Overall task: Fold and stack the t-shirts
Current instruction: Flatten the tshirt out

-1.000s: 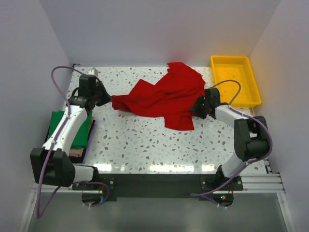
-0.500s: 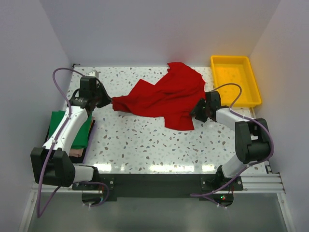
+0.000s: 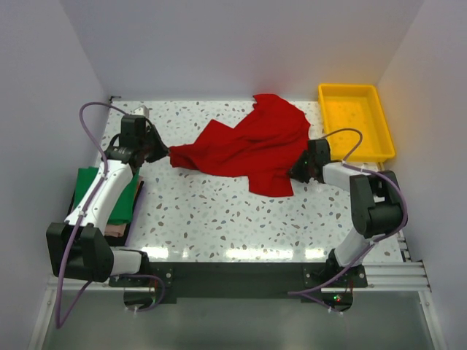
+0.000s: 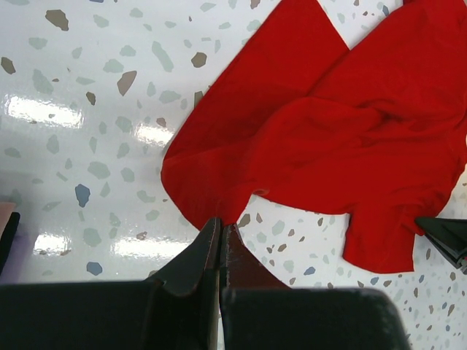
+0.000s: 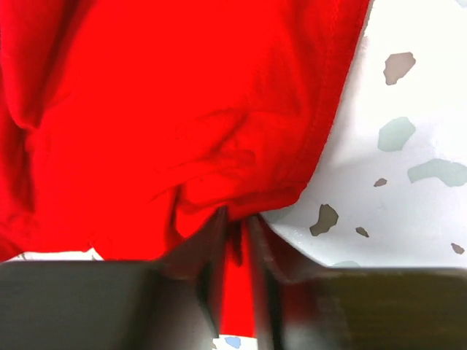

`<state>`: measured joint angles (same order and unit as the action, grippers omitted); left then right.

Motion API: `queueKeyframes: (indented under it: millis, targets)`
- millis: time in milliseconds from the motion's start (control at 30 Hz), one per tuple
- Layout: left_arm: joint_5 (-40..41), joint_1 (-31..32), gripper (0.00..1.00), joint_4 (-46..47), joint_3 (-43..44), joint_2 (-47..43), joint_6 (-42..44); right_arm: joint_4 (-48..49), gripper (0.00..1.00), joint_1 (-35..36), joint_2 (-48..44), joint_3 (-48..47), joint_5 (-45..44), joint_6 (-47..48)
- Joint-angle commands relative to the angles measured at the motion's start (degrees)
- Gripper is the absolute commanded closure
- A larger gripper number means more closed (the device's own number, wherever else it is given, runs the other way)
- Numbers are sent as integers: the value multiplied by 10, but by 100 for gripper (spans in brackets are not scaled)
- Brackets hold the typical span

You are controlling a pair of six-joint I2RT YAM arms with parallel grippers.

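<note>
The red t-shirt (image 3: 248, 149) lies crumpled and spread across the back middle of the speckled table. My left gripper (image 3: 166, 152) is shut on its left tip; in the left wrist view the fingertips (image 4: 220, 224) pinch the cloth's (image 4: 328, 131) lower edge. At the shirt's right edge, my right gripper (image 3: 298, 169) has its jaws drawn in on a fold of red cloth (image 5: 182, 109), which shows between the fingers (image 5: 237, 219). The green t-shirt (image 3: 82, 182) lies folded at the table's left edge, partly hidden under the left arm.
A yellow tray (image 3: 354, 120) stands at the back right, just behind the right arm. A tan cloth (image 3: 115, 230) shows under the green shirt. White walls close in the table on three sides.
The right gripper's jaws have drawn together on the shirt's right edge, and that wrist has shifted slightly inward. The left gripper and the shirt have stayed put.
</note>
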<state>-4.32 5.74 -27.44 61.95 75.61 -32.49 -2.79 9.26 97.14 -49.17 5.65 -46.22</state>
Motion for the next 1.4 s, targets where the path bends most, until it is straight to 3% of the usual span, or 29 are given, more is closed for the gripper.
queueKeyframes:
  millis: [0, 67, 367, 700, 967, 1167, 1367]
  targets:
    - [-2, -4, 100, 19, -4, -7, 1, 10, 84, 3, -8, -17, -13, -1]
    - [7, -4, 100, 13, -6, -10, 2, -2, 100, 2, -22, -18, -20, 4]
    - [71, -3, 100, -16, -41, -55, 0, -155, 100, 1, -242, -55, -103, 75]
    - [148, -3, 100, -75, 32, -167, 0, -341, 100, 1, -412, -261, -122, 126]
    - [146, -3, 100, -100, 135, -267, -13, -449, 100, 1, -420, -520, -117, 169]
    - [149, -3, 100, -97, 257, -235, -15, -492, 100, 1, -363, -679, -105, 191]
    - [140, -3, 100, -35, 285, -181, -19, -429, 100, 1, -318, -669, -92, 192]
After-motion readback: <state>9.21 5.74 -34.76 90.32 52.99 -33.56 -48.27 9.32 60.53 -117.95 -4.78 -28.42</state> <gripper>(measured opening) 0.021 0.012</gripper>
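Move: The red t-shirt's right edge, where it meets the loose near flap, lies between my right hand's half-closed fingertips, about 1 cm below; the flap is some 7 cm left and 3 cm back. The t-shirt's middle is about 12 cm ahead and 15 cm left, the yellow bin roughly 20 cm ahead and 19 cm right. My left hand already pinches the far-left corner in the air; that right edge is some 34 cm to its right, 2 cm back and 16 cm below. I shut my right fingers on the t-shirt's edge, then whip that hand steeply up, about 55 cm, drawing it back some 16 cm and tipping its fingers up about 60 degrees. My left hand keeps its pinch, dips slightly while easing back and left, then climbs to about 30 cm above its start, tipping up some 45 degrees. ##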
